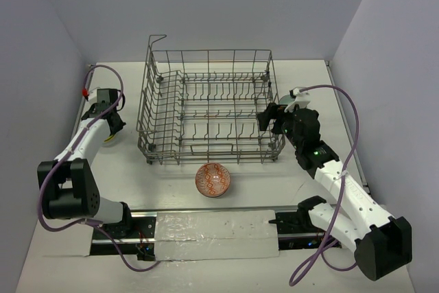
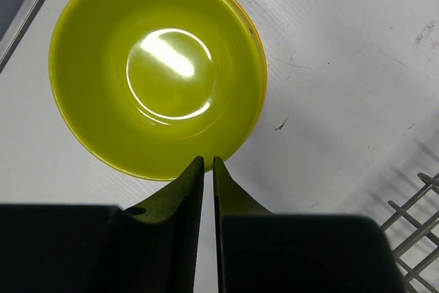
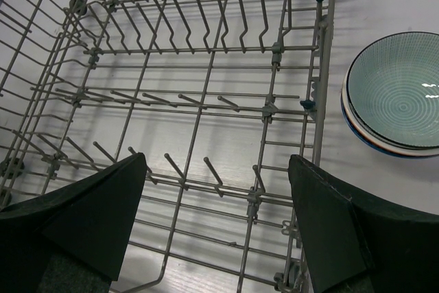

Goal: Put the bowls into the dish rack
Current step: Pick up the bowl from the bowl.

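Observation:
A lime bowl [image 2: 158, 70] sits on the white table left of the dish rack, with an orange rim [image 2: 260, 94] of another bowl showing beneath it. My left gripper [image 2: 208, 162] hovers at the lime bowl's near rim. Its fingers are almost together, and only bare table shows in the thin slit. The grey wire dish rack [image 1: 206, 104] holds no bowls. My right gripper [image 3: 218, 162] hangs open over the rack's right end [image 3: 206, 101]. A red-white bowl [image 1: 213, 180] lies in front of the rack. A teal patterned bowl [image 3: 398, 90] is stacked on another, right of the rack.
The left gripper [image 1: 112, 125] is near the left wall, with only a sliver of the lime bowl [image 1: 110, 141] showing below it. The right gripper [image 1: 269, 120] partly hides the teal stack from above. A taped strip [image 1: 212, 228] runs between the arm bases.

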Available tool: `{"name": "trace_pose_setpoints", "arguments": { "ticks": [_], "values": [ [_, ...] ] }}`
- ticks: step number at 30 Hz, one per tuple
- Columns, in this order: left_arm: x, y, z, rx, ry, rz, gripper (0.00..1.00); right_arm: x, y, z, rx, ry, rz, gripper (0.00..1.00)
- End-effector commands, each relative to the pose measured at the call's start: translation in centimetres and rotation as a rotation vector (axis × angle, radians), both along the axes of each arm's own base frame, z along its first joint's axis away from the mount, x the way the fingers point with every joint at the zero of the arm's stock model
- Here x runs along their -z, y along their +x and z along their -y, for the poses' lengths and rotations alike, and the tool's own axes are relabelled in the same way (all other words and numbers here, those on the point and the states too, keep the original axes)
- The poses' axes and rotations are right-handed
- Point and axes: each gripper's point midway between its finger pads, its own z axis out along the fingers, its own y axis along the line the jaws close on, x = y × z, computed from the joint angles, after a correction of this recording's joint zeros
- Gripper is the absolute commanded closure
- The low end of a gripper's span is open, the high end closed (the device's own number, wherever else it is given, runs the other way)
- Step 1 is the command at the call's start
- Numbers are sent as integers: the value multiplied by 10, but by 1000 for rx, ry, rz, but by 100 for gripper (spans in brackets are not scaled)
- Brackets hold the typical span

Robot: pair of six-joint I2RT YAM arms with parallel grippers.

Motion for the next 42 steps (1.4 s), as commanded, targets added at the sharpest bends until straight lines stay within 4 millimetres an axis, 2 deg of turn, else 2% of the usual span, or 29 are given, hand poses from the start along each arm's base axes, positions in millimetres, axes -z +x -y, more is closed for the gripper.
{"name": "trace_pose_setpoints", "arguments": {
  "ticks": [1,7,12,20,31,42],
  "values": [
    [-30,8,-6,-23,26,83,83,-28,7,-3,0,22,63,9],
    [-40,9,-9,-25,45,107,61,-27,8,-4,-3,21,57,9],
    [-41,10,-4,8,53,112,51,-27,8,-4,-2,21,53,9],
    [-30,16,9,68,38,83,49,-26,9,-4,-1,18,51,9],
    [-21,19,6,67,47,50,47,-25,9,-5,-4,18,49,9],
    [-11,19,1,44,63,9,50,-25,8,-4,-2,19,49,9]
  ]
}}
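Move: The green bowl, on top of its stack, is what the left hand goes for: its middle lies about 3 cm ahead of that hand, 5 cm to its left and 4 cm below. The yellow patterned bowl nested under it lies some 4 cm ahead, 4 cm left and 6 cm down, while the dish rack's middle is roughly 35 cm right and 4 cm ahead. From the right hand the green bowl lies some 60 cm left, 2 cm ahead and 15 cm lower. From nearly shut at the green bowl's back-right rim, the left fingers open to about half while the hand rises some 1.5 cm and then eases about 1 cm to the right. It next sinks about 2 cm, edging slightly forward and turning a few degrees clockwise, until one finger is on the bowl's inner side of the rim and the other outside it, the gap still open and not yet pinching. ##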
